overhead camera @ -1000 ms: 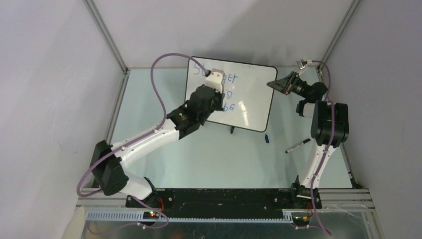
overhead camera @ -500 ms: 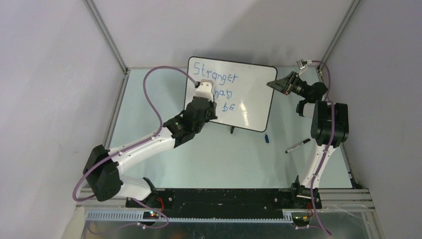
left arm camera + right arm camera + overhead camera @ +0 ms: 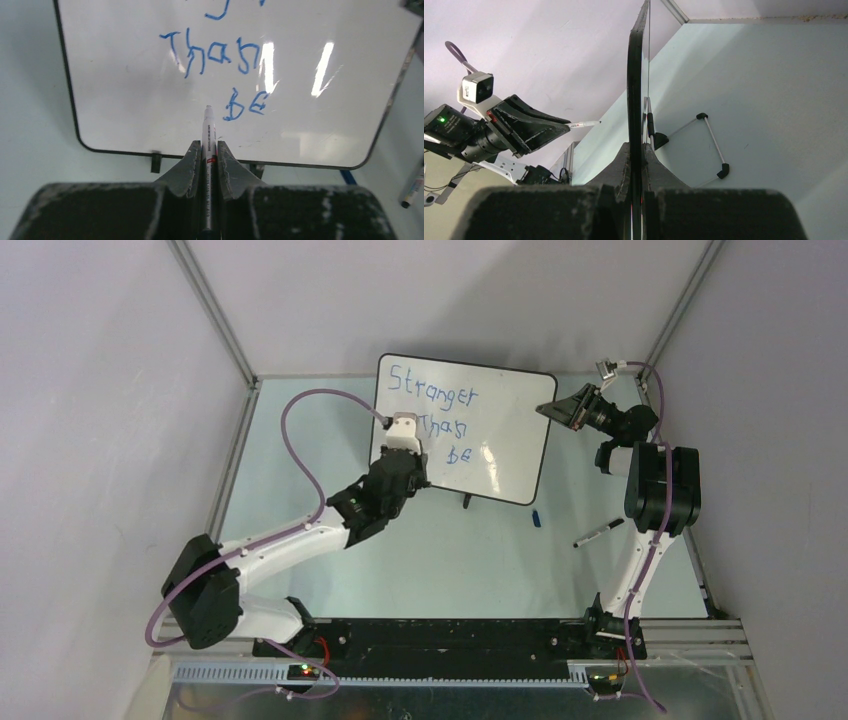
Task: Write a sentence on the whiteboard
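Observation:
The whiteboard (image 3: 510,455) stands tilted at the back of the table. The sentence (image 3: 433,395) on it is blue handwriting: "Stranger", "Than" (image 3: 210,55) and "BE" (image 3: 245,106). My left gripper (image 3: 415,475) is in front of the board's lower left. In the left wrist view the left gripper (image 3: 208,146) is shut on a white marker (image 3: 208,130), whose tip points at the board just left of "BE". I cannot tell if the tip touches. My right gripper (image 3: 552,408) is shut on the whiteboard's right edge (image 3: 635,75); its jaws press both faces.
A second marker (image 3: 598,532) and a small blue cap (image 3: 536,519) lie on the table to the right of the board. The board's black feet (image 3: 466,502) rest on the table. Metal frame posts (image 3: 215,310) and walls close in the back corners.
My left gripper with the marker has drawn back from the board's top line towards its lower left, uncovering the writing. The right arm and the board have not moved.

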Motion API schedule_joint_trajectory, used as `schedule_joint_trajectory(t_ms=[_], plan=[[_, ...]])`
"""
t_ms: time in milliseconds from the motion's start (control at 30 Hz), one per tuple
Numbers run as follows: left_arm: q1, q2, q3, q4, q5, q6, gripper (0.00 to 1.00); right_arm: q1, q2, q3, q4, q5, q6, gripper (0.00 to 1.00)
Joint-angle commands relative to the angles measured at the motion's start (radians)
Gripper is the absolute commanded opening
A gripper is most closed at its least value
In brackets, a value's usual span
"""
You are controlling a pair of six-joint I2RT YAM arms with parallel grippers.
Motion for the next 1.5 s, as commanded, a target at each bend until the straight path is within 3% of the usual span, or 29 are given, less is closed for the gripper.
schedule_joint_trajectory(t_ms=[0, 100, 200, 333, 900, 1467], plan=[[0.004, -0.002, 0.033, 0.092, 0.073, -0.005, 0.0, 0.006, -0.072, 0.01, 0.045, 0.019, 0.049, 0.0], [0.004, 0.021, 0.012, 0.16, 0.174, -0.003, 0.0, 0.006, -0.072, 0.009, 0.044, 0.019, 0.049, 0.0], [0.002, 0.068, 0.006, 0.208, 0.187, -0.03, 0.0, 0.006, -0.072, 0.009, 0.044, 0.018, 0.051, 0.0], [-0.01, 0.155, 0.078, 0.166, 0.207, -0.002, 0.0, 0.006, -0.069, 0.01, 0.044, 0.018, 0.051, 0.0], [-0.076, 0.296, 0.234, 0.16, 0.195, 0.044, 0.0, 0.006, -0.064, 0.01, 0.044, 0.017, 0.053, 0.0], [-0.076, 0.337, 0.276, 0.111, 0.078, 0.091, 0.0, 0.006, -0.065, 0.009, 0.043, 0.015, 0.054, 0.0]])
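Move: The left hand holds the marker with its tip forward. The blank patch just right of the written "BE" lies about 7 cm ahead, 13 cm right and 4 cm below that hand. "BE" sits some 5 cm left of the patch, at the same depth and height. "Than" is about 9 cm ahead of the left hand, 4 cm right and 2 cm up. For the right hand, pinching the whiteboard's right edge, the patch lies roughly 8 cm back, 14 cm left and 5 cm lower. Rightward along the whiteboard, the left hand carries the marker about 11 cm past "BE" towards the blank patch. It rises slightly at first, dips about 3 cm, lifts a little, then sinks again while edging forward, some 2 cm overall. The wrist swings clockwise by around 15 degrees, easing back slightly at the end, and the fingers keep their grip. The tip ends close to the board, contact unclear; the right hand stays still, still pinching its edge. ##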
